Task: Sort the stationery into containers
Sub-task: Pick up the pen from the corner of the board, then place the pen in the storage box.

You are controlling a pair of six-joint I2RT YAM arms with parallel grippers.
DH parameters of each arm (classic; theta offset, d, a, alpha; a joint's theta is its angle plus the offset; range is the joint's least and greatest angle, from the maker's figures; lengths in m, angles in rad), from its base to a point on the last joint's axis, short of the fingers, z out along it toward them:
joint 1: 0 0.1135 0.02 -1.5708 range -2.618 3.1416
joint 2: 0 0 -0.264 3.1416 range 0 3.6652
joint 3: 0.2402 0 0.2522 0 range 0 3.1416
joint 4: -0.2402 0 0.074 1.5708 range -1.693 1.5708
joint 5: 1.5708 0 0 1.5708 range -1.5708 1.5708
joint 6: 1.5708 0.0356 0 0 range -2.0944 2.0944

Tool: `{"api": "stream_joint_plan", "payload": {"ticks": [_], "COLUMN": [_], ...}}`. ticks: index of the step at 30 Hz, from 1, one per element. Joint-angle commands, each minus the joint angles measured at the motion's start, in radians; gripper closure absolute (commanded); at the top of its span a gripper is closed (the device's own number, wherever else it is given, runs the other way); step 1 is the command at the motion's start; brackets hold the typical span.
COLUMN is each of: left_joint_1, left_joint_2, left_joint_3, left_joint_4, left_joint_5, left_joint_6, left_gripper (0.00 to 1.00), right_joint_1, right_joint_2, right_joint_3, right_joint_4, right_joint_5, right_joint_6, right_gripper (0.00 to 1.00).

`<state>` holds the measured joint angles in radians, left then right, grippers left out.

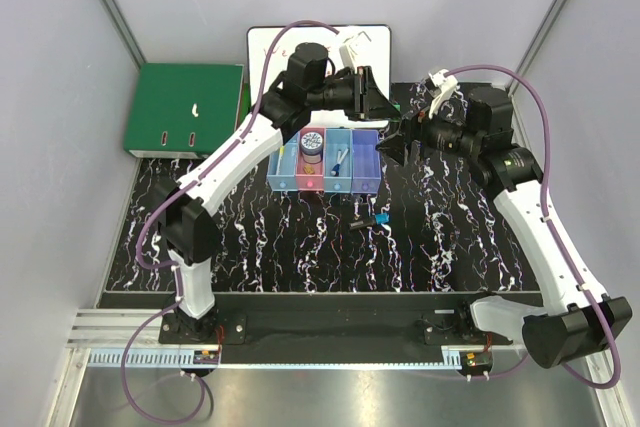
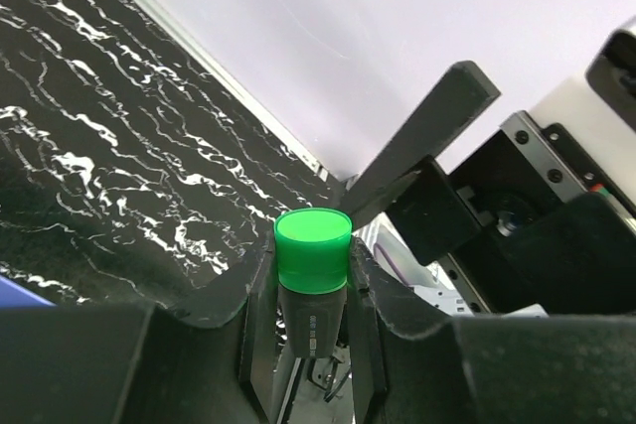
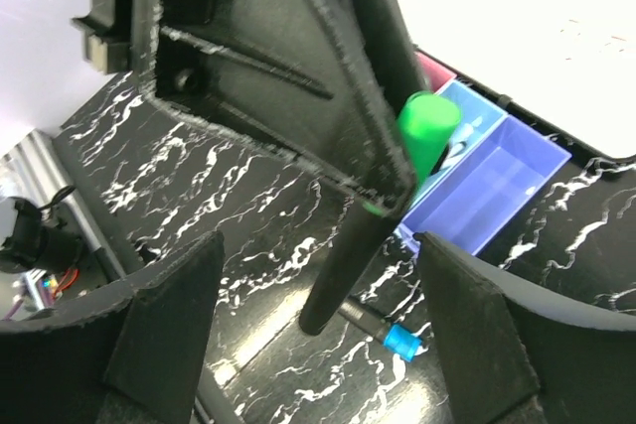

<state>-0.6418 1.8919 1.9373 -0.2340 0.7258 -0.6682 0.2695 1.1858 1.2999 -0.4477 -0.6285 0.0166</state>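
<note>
My left gripper (image 2: 311, 280) is shut on a black marker with a green cap (image 2: 312, 241), held above the table behind the containers (image 1: 325, 179). In the right wrist view the same marker (image 3: 427, 132) slants down from the left gripper's fingers (image 3: 328, 96), with the purple bin (image 3: 497, 181) behind it. My right gripper (image 3: 318, 285) stands open right in front of the marker, one finger on each side and not touching it. A black pen with a blue cap (image 3: 399, 338) lies on the table below. From above, the right gripper (image 1: 388, 147) faces the left gripper (image 1: 372, 95).
The four bins stand in a row; a blue-white cylinder (image 1: 313, 143) sits in the pink one and a blue pen (image 1: 340, 159) in the third. A whiteboard (image 1: 320, 45) leans at the back. A green binder (image 1: 185, 107) lies at the back left.
</note>
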Motion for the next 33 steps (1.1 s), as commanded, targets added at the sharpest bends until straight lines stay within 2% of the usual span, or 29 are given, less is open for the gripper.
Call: {"api": "stream_joint_plan", "payload": {"ticks": [1,3,5,10,12,15,17,18,20,21,22,26,28,33], "left_joint_1": [-0.004,-0.004,-0.002,-0.002,0.001,0.002,0.002,0.002,0.007,0.008,0.014,0.079,0.109,0.246], "left_joint_2": [-0.053,-0.060,-0.062,-0.059,-0.057,-0.057,-0.059,-0.062,-0.065,-0.065,-0.068,-0.074,-0.082,-0.172], "left_joint_3": [0.038,0.031,0.029,0.041,0.054,0.061,0.049,0.045,0.032,0.032,0.031,0.032,0.016,-0.174], "left_joint_4": [0.067,0.068,0.067,0.070,0.070,0.078,0.093,0.094,0.107,0.104,0.096,0.052,-0.025,-0.149], "left_joint_5": [0.043,0.044,0.046,0.044,0.046,0.053,0.069,0.067,0.079,0.078,0.073,0.040,-0.008,-0.121], "left_joint_6": [-0.031,-0.034,-0.036,-0.041,-0.037,-0.045,-0.056,-0.056,-0.056,-0.053,-0.048,0.004,0.088,0.237], "left_gripper": [1.00,1.00,1.00,1.00,1.00,0.98,0.75,0.48,0.28,0.11,0.03,0.01,0.01,0.01], "right_joint_1": [0.008,0.010,0.010,0.010,0.010,0.010,0.010,0.010,0.010,0.010,0.010,0.010,0.010,0.010], "right_joint_2": [-0.002,0.000,-0.002,-0.008,-0.009,-0.015,-0.015,-0.014,-0.015,-0.012,-0.011,0.006,0.027,0.141], "right_joint_3": [0.029,0.029,0.030,0.024,0.021,0.019,0.022,0.022,0.027,0.032,0.032,0.033,0.033,0.061], "right_joint_4": [0.052,0.055,0.055,0.056,0.055,0.055,0.053,0.053,0.043,0.041,0.034,0.023,0.024,0.064], "right_joint_5": [0.039,0.056,0.070,0.092,0.098,0.113,0.124,0.136,0.139,0.142,0.142,0.190,0.223,0.289], "right_joint_6": [-0.012,-0.012,-0.012,-0.012,-0.012,-0.012,-0.012,-0.038,-0.044,-0.046,-0.047,-0.041,-0.034,0.016], "right_gripper": [0.23,0.33,0.56,0.79,0.93,0.99,1.00,1.00,1.00,1.00,1.00,1.00,1.00,1.00]}}
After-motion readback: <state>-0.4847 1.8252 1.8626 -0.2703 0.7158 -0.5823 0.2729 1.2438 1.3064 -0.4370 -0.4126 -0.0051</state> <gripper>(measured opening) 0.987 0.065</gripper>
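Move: The left fingers hold the green-capped pen roughly upright, just under its cap, with its middle about 2 cm below that hand. From the open right hand, the pen's middle is some 2 cm ahead, 1 cm to the right and 1 cm above. The purple compartment lies about 9 cm ahead of the right hand, 4 cm left and 25 cm below; the blue-capped marker, about 4 cm back, 4 cm left and 27 cm below. The right hand eases about 2 cm forward and 2 cm right, turning slightly clockwise, while its wide-open fingers close on the black lower body of the pen, which the left hand holds nearly still for it. Only then do the left fingers open wide, let go near the cap and draw away to the left and forward by about 8 cm, while the right hand keeps its pinch and starts forward and down, a further 2 cm each way. ##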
